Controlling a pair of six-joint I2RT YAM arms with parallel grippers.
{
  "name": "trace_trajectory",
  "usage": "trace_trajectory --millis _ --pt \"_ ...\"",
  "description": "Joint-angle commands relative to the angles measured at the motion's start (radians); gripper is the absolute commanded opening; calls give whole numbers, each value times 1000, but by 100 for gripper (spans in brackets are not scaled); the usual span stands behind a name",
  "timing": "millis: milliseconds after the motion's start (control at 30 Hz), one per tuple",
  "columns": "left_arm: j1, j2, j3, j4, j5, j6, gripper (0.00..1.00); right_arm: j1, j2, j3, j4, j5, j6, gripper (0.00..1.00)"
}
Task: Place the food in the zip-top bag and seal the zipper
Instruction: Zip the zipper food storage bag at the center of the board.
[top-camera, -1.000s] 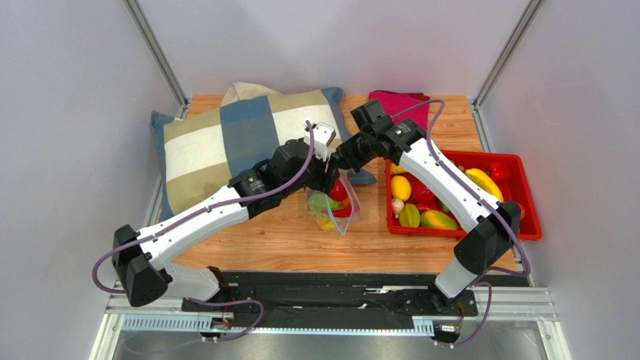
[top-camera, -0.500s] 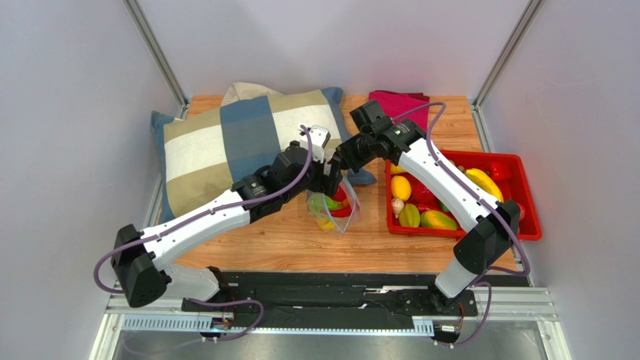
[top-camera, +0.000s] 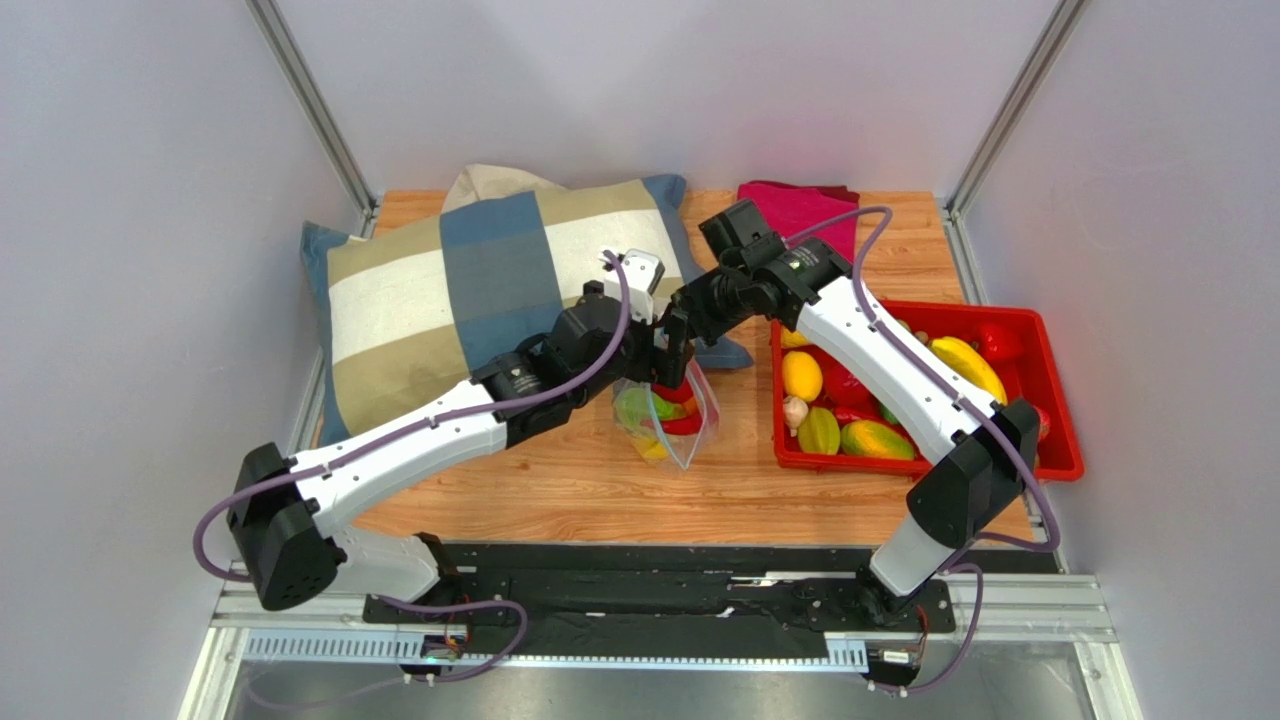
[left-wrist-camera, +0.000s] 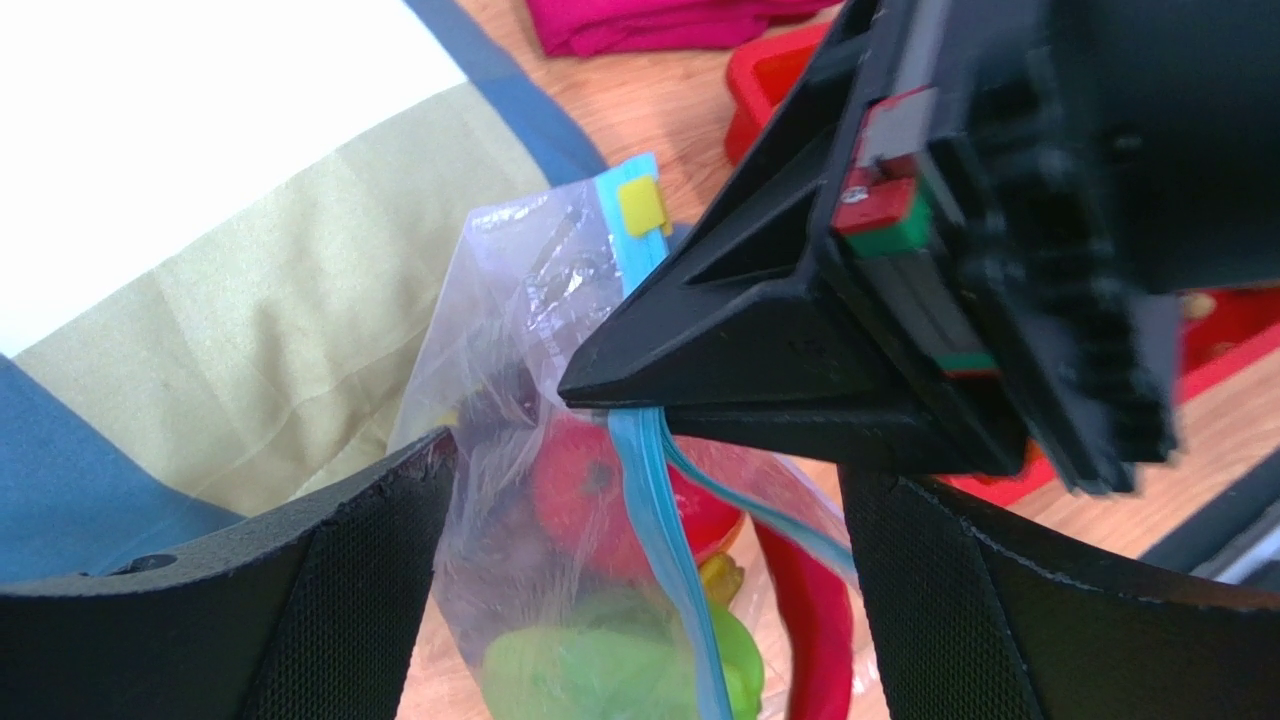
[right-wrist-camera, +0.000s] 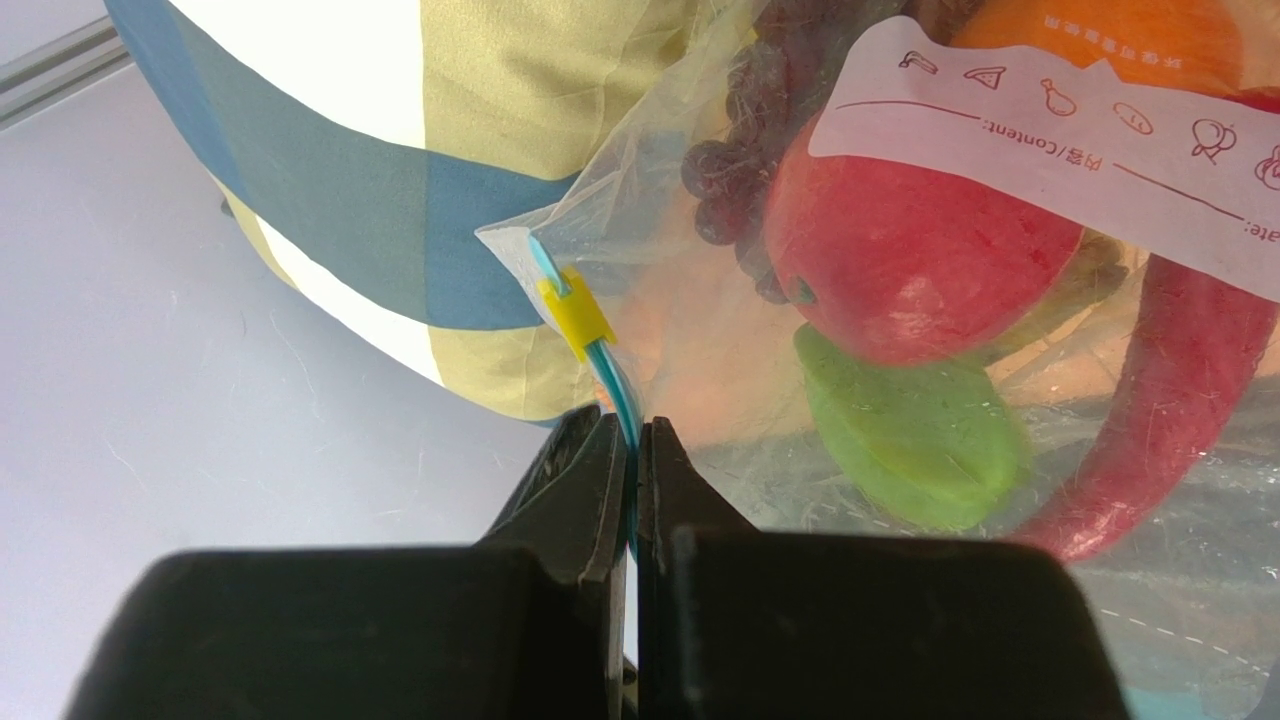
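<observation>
The zip-top bag (top-camera: 670, 414) hangs at mid-table, holding food: a red apple (right-wrist-camera: 902, 225), a green mango (right-wrist-camera: 902, 435), purple grapes (right-wrist-camera: 744, 143) and a long red piece (right-wrist-camera: 1180, 383). My right gripper (right-wrist-camera: 633, 435) is shut on the teal zipper (right-wrist-camera: 610, 372), just below its yellow slider (right-wrist-camera: 576, 315). My left gripper (left-wrist-camera: 646, 480) stands open, one finger on each side of the bag (left-wrist-camera: 511, 435), under the right gripper's tip (left-wrist-camera: 601, 383). The zipper (left-wrist-camera: 669, 525) runs down between the left fingers. In the top view both grippers meet over the bag.
A red tray (top-camera: 1058, 450) on the right holds more food, including a yellow mango (top-camera: 803, 375) and a banana (top-camera: 969, 365). A checked pillow (top-camera: 466, 285) lies at the back left, touching the bag. A magenta cloth (top-camera: 796, 203) lies at the back.
My left gripper has opened wider and its arm has shifted slightly toward the bag. The right gripper has kept its hold on the zipper without moving.
</observation>
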Motion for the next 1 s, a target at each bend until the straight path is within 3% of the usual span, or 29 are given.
trace_trajectory --millis 0,100,200,233,300,333,367,400,467,500,533,633,800,900,967 --pt "-7 72 78 -15 -98 -37 99 9 0 32 4 -4 48 0" --pt "-7 100 90 -27 -112 -51 92 11 -1 32 -6 2 53 0" --pt "-7 94 82 -67 -118 -56 72 8 -8 31 -9 12 57 0" --pt "-9 86 66 -72 -117 -54 59 5 -12 26 -9 13 56 0" --pt "-7 57 50 -63 -91 -30 42 2 -18 3 -6 10 57 0" --pt "-6 45 41 -41 -74 -15 16 -6 -27 -11 -4 9 44 0" --pt "-6 19 21 -27 -57 1 4 -8 -32 -23 7 7 36 0" --pt "-7 3 10 -12 -20 33 0 -12 -37 -35 16 4 25 1" --pt "-4 -45 -22 23 21 68 0 -32 -61 -78 71 -17 -47 8" --pt "-4 -64 -36 36 68 103 0 -41 -70 -89 91 -30 -79 22" --pt "-4 -96 -56 40 89 122 0 -64 -77 -112 120 -54 -117 30" --pt "10 -135 -83 1 173 170 0 -118 -107 -135 243 -154 -300 42" --pt "66 -213 -106 -52 421 313 0 -214 -185 -233 450 -434 -600 69" --pt "102 -244 -91 -85 614 379 0 -309 -239 -331 626 -654 -726 76" --pt "119 -248 -71 -98 690 419 0 -377 -245 -344 654 -773 -818 75"
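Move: My left hand is open astride the bag's zip strip; the spot I want is about 3 cm below it, 1 cm ahead and 1 cm right. The yellow slider sits some 5 cm ahead, 3 cm right and 3 cm below. In the bag, the round red fruit lies 2 cm back, 1 cm right and 9 below, the green fruit 5 back, 2 left and 10 below. For my right hand, already pinching the strip, that spot is roughly 2 cm back, level and not sideways. I sink my open left hand about 3 cm and pinch the zip strip just behind my right fingertips, while my right hand stays on it. Then my right fingers open and draw off to the right, up and a little forward, tipping up and turning counter-clockwise, as my left keeps its pinch and pulls back some 6 cm, rising and easing left, turning about 25 degrees clockwise. ##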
